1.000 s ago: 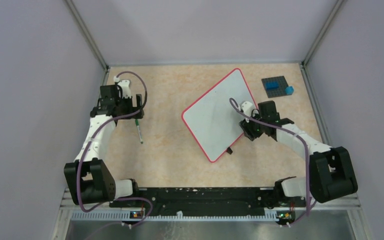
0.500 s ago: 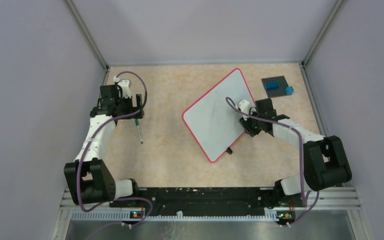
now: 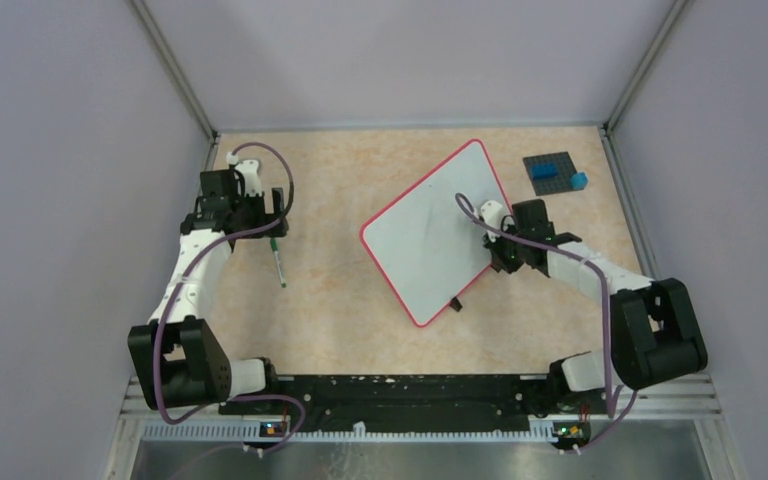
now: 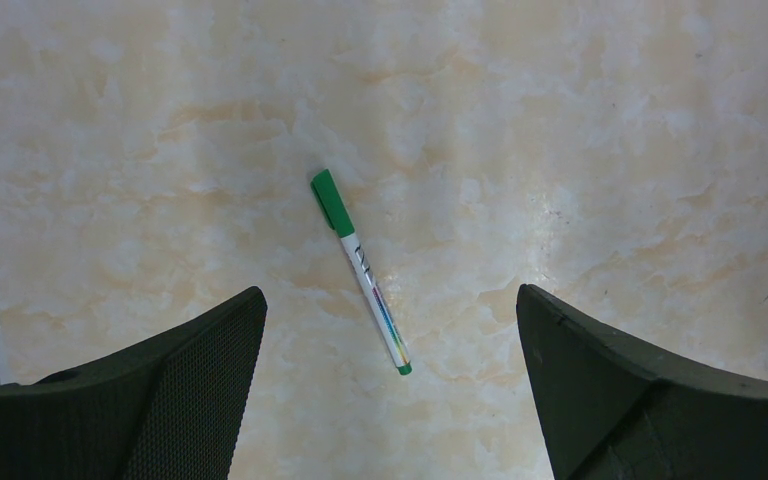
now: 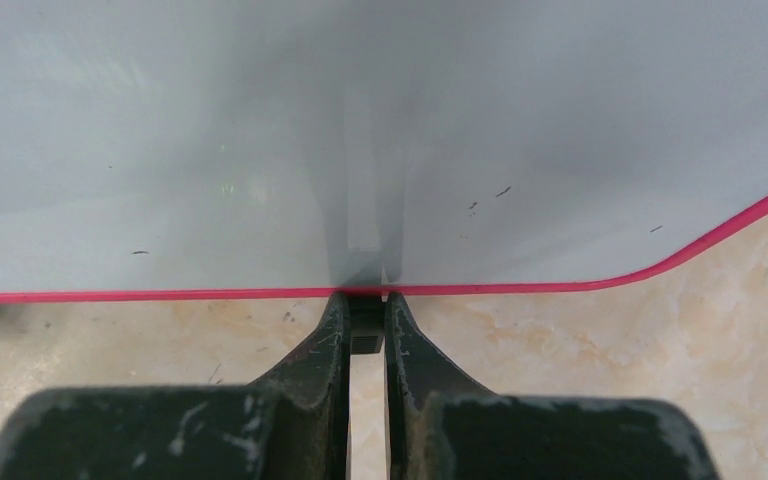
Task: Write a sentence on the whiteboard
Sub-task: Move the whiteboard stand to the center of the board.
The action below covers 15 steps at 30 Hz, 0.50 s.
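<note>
The whiteboard (image 3: 430,230) lies tilted on the table, right of centre, blank apart from a few faint specks. It fills the top of the right wrist view (image 5: 360,120). My right gripper (image 3: 505,260) (image 5: 365,305) is at its right edge, shut on a small black clip foot (image 5: 365,330) under the red frame. A green-capped white marker (image 3: 278,265) lies on the table at the left. My left gripper (image 3: 263,225) (image 4: 390,292) hovers above the marker (image 4: 360,270), open and empty.
A dark studded plate (image 3: 552,170) with blue bricks (image 3: 578,180) sits at the back right. Another black clip foot (image 3: 455,304) sticks out at the board's near edge. Grey walls enclose the table on three sides.
My right gripper has shifted a little toward the board, and the whiteboard has slid slightly to the left with it. The left arm and marker have not moved.
</note>
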Each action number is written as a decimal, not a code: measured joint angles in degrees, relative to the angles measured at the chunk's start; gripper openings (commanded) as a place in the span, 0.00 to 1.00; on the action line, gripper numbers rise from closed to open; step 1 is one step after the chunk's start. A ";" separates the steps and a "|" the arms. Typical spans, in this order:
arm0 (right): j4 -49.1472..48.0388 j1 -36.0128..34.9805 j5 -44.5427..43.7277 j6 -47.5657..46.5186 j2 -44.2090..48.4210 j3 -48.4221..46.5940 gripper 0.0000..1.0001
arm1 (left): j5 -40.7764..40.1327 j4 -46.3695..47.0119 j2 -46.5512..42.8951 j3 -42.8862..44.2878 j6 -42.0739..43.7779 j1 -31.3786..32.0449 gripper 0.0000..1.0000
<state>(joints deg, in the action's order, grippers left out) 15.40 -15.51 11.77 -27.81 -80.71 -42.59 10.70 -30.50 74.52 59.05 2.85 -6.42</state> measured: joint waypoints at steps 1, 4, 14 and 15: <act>0.02 -0.37 -0.26 0.66 0.70 0.63 0.00 | 0.02 0.02 0.02 0.00 -0.02 0.00 0.99; 0.20 -2.95 -1.92 3.04 3.37 2.84 0.00 | 0.20 0.02 0.02 0.00 -0.26 0.00 0.99; 1.66 -10.32 -4.13 8.57 5.03 3.98 0.00 | 0.20 0.02 0.02 0.00 -1.16 0.00 0.99; 1.81 -10.60 -4.48 9.01 5.14 3.98 0.00 | 0.17 0.00 0.02 0.00 -1.20 0.00 0.99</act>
<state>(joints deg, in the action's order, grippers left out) 17.21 -26.11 7.29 -18.81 -75.57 -38.61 10.87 -30.50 74.54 59.05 1.65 -6.42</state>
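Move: I already have the whiteboard stand's near-right edge at a black foot between my right fingertips. The table's middle lies about 22 cm left and 4 cm ahead of that hand, some 3 cm below. The whiteboard's middle is roughly 12 cm left and 8 cm ahead, the other black foot 10 cm left and 9 cm back, the brick plate 23 cm ahead and 14 cm right. From my left hand, the table's middle is around 31 cm right, level with it, 12 cm below. Keeping my right fingers shut on the black foot at the board's edge, I drag the whiteboard stand back towards my base and to the left, nearly 6 cm in all. I pull mostly backwards first, then swing more to the left and slow down, staying level and hardly turning the wrist. ##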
